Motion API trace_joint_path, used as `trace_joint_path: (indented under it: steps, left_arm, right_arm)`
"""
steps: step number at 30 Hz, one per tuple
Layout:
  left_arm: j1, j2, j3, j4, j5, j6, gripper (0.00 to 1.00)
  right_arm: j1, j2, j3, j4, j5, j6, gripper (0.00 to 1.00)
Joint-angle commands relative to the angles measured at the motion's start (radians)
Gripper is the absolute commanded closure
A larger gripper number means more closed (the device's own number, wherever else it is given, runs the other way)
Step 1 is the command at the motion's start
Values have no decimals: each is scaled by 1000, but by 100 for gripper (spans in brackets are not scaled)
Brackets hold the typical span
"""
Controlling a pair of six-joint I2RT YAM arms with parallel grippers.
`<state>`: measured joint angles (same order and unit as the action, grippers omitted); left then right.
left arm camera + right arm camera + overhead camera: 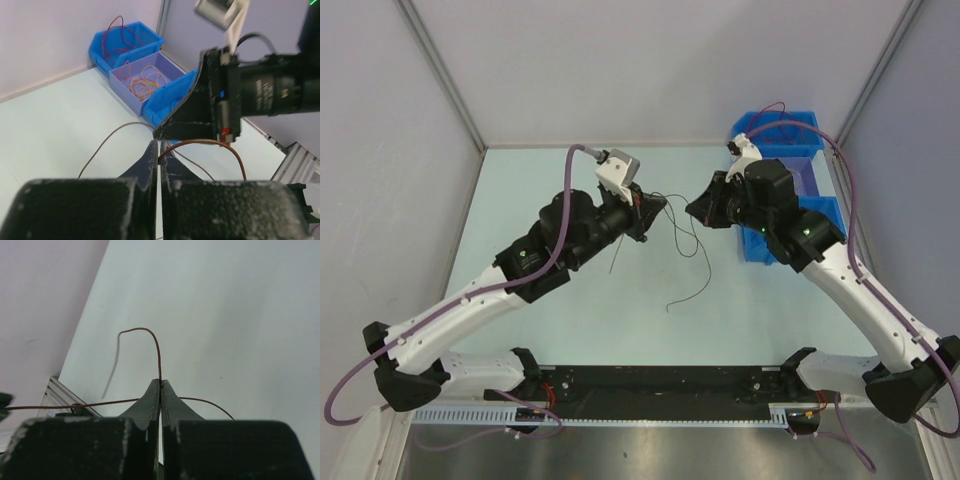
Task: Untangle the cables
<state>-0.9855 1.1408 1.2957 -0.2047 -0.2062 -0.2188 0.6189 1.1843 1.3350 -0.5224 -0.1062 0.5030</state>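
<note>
Thin dark red cables (709, 272) hang between my two grippers above the middle of the table, their loose ends trailing onto it. My left gripper (658, 208) is shut on one dark red cable (200, 142), which comes out between the tips and arches off to the right. Close in front of it, tip to tip, my right gripper (690, 208) is shut on a dark red cable (157, 347) that rises from its tips and curls over to the left. A second cable strand (100, 403) crosses behind the right fingers.
Two blue bins (780, 130) (820, 215) and a lilac bin (812, 172) between them stand at the back right, under the right arm. Red cables (114, 37) lie in the far blue bin and orange cables (142, 82) in the lilac one. Grey walls enclose the table.
</note>
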Motion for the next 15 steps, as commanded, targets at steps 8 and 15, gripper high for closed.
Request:
trace_joint_path:
  steps: [8, 15]
  left_arm:
    - [16, -62, 117, -36, -4, 45, 100]
    - [22, -76, 85, -51, -10, 44, 100]
  right_arm:
    - [2, 25, -51, -68, 28, -15, 52]
    - [-175, -126, -40, -39, -44, -47, 31]
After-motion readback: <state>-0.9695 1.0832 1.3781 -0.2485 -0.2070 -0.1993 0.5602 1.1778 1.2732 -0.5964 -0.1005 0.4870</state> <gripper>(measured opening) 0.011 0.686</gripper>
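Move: Both hands hold the brown cable up in the air with shut fingers: it runs right between the right hand's fingertips, and that pinch lies about 6 cm to the right of the left fingertips, some 4 cm farther out and 4 cm lower. From the right hand, the near blue bin stands roughly 22 cm ahead, 28 cm to the right and 28 cm below; the purple bin is about 38 cm ahead and 28 cm right, equally low. The right hand sinks about 5 cm with the cable, tipping its fingers some 10 degrees further down, and on the way down spreads them to roughly two thirds open so the cable comes free, then eases off about 2 cm to its right and slightly up, away from the left hand. Meanwhile the left hand keeps its pinch on the cable and lifts it about 5 cm, drifting some 2 to 3 cm to the left. ##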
